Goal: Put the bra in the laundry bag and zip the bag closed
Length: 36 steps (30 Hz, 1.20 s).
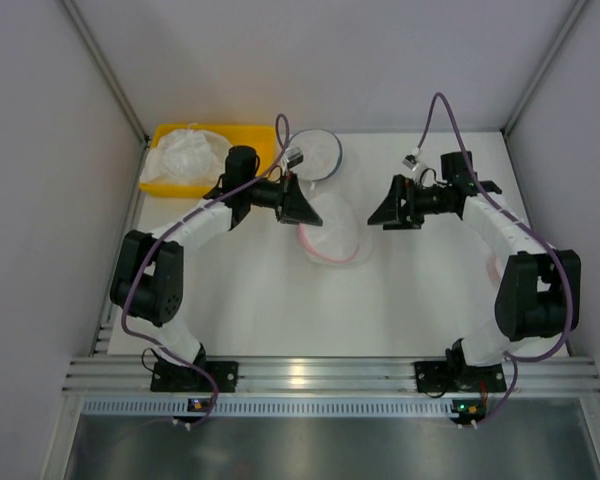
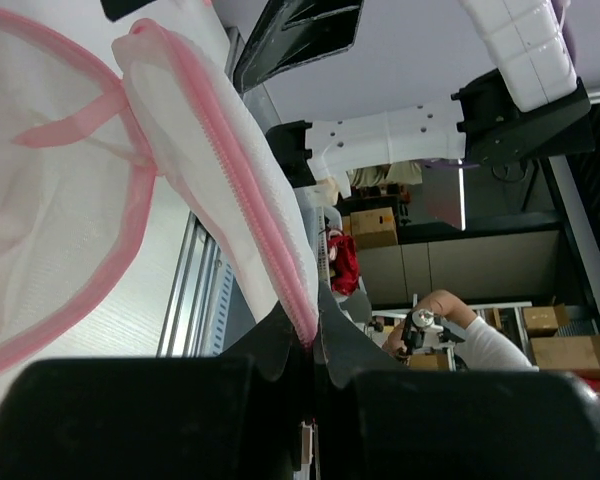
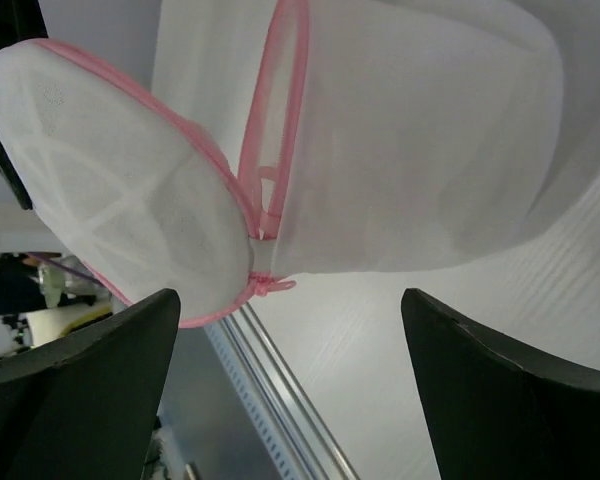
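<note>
The laundry bag (image 1: 336, 240), white mesh with a pink rim, lies mid-table with its lid open. My left gripper (image 1: 313, 208) is shut on the pink zip edge (image 2: 270, 250) of the raised lid, pinching it between the fingertips (image 2: 280, 345). In the right wrist view the lid (image 3: 120, 210) stands up beside the bulging bag body (image 3: 420, 140), and a pink zip puller (image 3: 272, 286) hangs at the hinge. My right gripper (image 1: 380, 217) is open and empty, just right of the bag, with the puller ahead of its jaws (image 3: 290, 300). The bra does not show clearly; the bag body is opaque white.
A yellow bin (image 1: 168, 186) holding white fabric (image 1: 187, 155) sits at the back left. A round white bag with a dark rim (image 1: 318, 152) lies behind the left gripper. Grey walls enclose the table on three sides; an aluminium rail (image 1: 310, 375) runs along the near edge.
</note>
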Each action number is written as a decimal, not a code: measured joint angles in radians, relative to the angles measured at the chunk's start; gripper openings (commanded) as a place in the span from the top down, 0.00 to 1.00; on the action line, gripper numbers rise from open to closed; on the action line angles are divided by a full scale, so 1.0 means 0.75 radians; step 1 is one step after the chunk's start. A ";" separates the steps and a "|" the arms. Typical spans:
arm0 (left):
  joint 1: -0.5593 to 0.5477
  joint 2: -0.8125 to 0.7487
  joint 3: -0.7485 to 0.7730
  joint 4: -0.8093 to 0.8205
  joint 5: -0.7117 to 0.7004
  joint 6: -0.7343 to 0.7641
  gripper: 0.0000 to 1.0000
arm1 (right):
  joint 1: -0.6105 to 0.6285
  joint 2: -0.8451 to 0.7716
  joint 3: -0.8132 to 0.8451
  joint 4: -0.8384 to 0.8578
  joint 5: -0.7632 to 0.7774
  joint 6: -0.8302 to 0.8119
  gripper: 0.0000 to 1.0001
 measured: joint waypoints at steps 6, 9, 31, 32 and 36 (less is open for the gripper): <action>-0.005 0.066 0.001 0.004 0.092 0.086 1.00 | 0.000 0.015 -0.195 0.250 -0.186 0.213 0.14; -0.012 0.098 0.008 0.004 0.123 0.106 1.00 | 0.001 0.015 -0.252 0.395 -0.255 0.319 0.15; -0.051 0.343 0.223 0.005 0.182 0.163 1.00 | 0.054 0.202 -0.269 0.621 -0.446 0.340 0.77; -0.047 0.355 0.223 0.004 0.189 0.163 1.00 | 0.053 0.202 -0.268 0.614 -0.453 0.330 0.85; 0.007 0.413 0.230 0.003 0.199 0.169 0.98 | 0.054 0.202 -0.247 0.539 -0.469 0.269 1.00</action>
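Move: The laundry bag's free pink-trimmed edge waits just ahead of my open right fingers: about 4 cm to the left, 2 cm back and 3 cm below that hand. The bag's body spreads some 9 cm left, 1 cm back and 8 cm lower; the blue-rimmed bag lies roughly 18 cm forward, 13 cm left and 10 cm below. From my left hand, that free edge is about 9 cm right, 1 cm forward and 8 cm down. I bring my open right hand about 4 cm left towards my left hand, with a sink of some 3 cm and a little back, rolling the wrist roughly 20 degrees, then shut its fingers to pinch the laundry bag's pink zip edge. My left hand keeps its pinch on the other end of the edge, lowers it about 6 cm, and after a slight draw back carries it forward, turning a little clockwise. ##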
